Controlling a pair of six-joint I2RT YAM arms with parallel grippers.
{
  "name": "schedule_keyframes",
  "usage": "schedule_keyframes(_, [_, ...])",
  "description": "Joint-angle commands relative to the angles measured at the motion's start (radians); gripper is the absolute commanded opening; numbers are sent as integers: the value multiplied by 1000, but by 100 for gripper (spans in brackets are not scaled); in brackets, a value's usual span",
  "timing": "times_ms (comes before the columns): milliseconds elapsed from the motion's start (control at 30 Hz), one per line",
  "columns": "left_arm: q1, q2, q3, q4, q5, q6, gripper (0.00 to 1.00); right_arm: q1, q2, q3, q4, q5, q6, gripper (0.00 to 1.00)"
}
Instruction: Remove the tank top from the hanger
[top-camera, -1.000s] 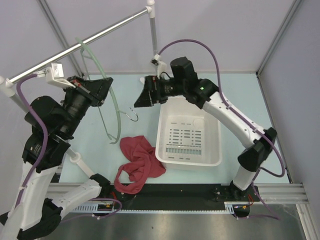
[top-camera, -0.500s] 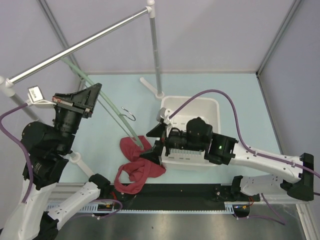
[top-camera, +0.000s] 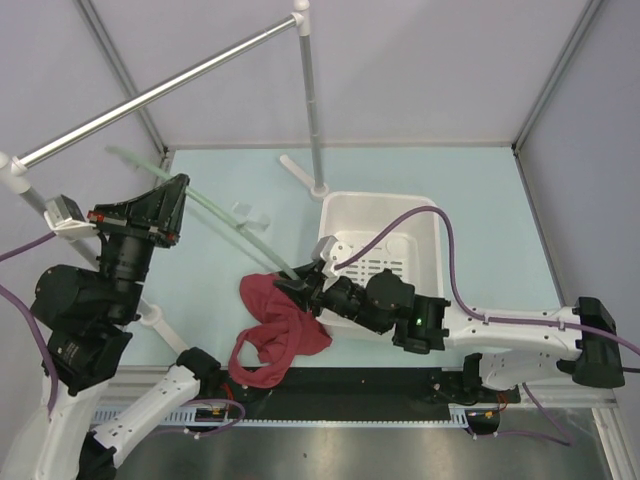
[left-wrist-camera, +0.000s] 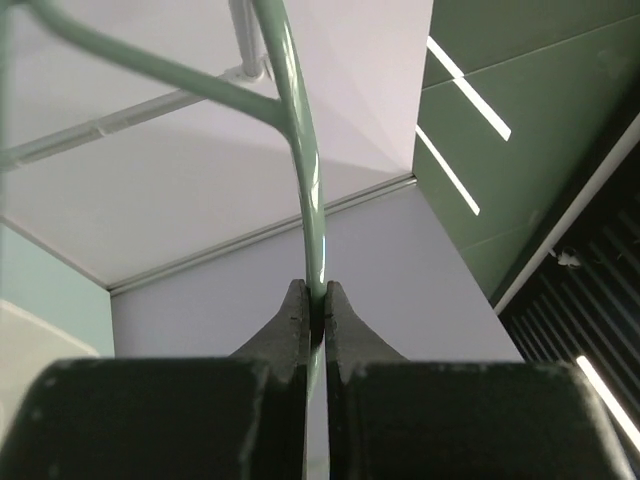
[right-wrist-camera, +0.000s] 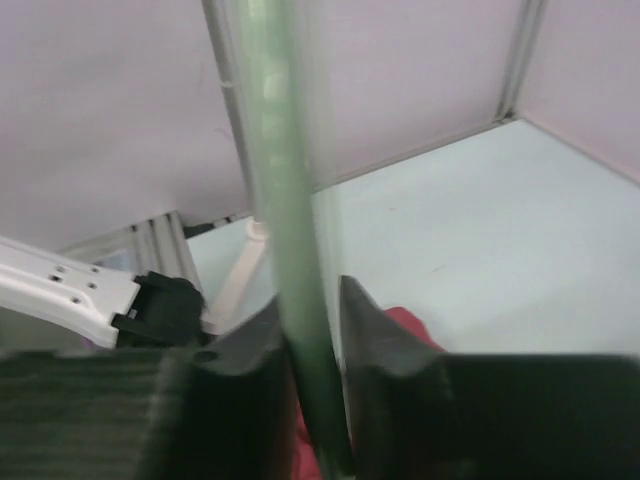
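Observation:
The dark red tank top (top-camera: 275, 330) lies crumpled on the table in front of the left arm's base. The pale green hanger (top-camera: 225, 222) slants from the upper left down to the tank top's top edge, blurred by motion. My left gripper (top-camera: 178, 192) is shut on the hanger's thin bar (left-wrist-camera: 300, 150), as the left wrist view (left-wrist-camera: 313, 295) shows. My right gripper (top-camera: 290, 283) hovers at the garment's upper edge. In the right wrist view the hanger (right-wrist-camera: 280, 150) runs between its fingers (right-wrist-camera: 308, 295), a thin gap showing at the right finger. Red fabric (right-wrist-camera: 410, 320) shows just below.
A white plastic basket (top-camera: 380, 197) stands right of the tank top, under the right arm. The long silver rail (top-camera: 160, 95) crosses the upper left, and its upright post (top-camera: 312, 100) stands on a foot (top-camera: 300, 168) behind the basket.
The right arm swung from the back down to the tank top; its jaws widened, then narrowed round the hanger bar. The left gripper tilted the hanger down. The tank top stayed put.

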Motion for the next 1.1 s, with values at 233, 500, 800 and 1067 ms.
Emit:
schedule_keyframes(233, [0, -66, -82, 85, 68, 110, 68, 48, -190, -34, -47, 207, 4, 0])
schedule_keyframes(500, [0, -198, -135, -5, 172, 486, 81, -27, -151, 190, -427, 200, 7, 0])
schedule_keyframes(800, [0, -300, -63, -257, 67, 742, 81, -257, 114, 489, -550, -46, -18, 0])
schedule_keyframes(1067, [0, -264, -30, -358, 182, 853, 87, -348, 368, 788, -545, -140, -47, 0])
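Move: The left gripper grips the hanger; the hanger's lower end, between the right gripper's closing fingers, is some 12 cm to the left gripper's right, 6 cm back and 19 cm below. The rod's middle lies about 16 cm ahead, 3 cm left and 4 cm above the left gripper. From the right gripper it's roughly 22 cm ahead, 15 left and 23 above; the tank top is 2 ahead, 3 left and 30 below, the white basket 20 ahead, 20 right and 30 below. Shut the right gripper on the hanger's end, then open the left to let go and draw it back and down about 7 cm each, drifting left and rolling some 40 degrees, left side rising. Meanwhile pull the right gripper rightward and up, then carry the hanger forward towards the rod, swinging back left, to end about 14 cm farther out. ##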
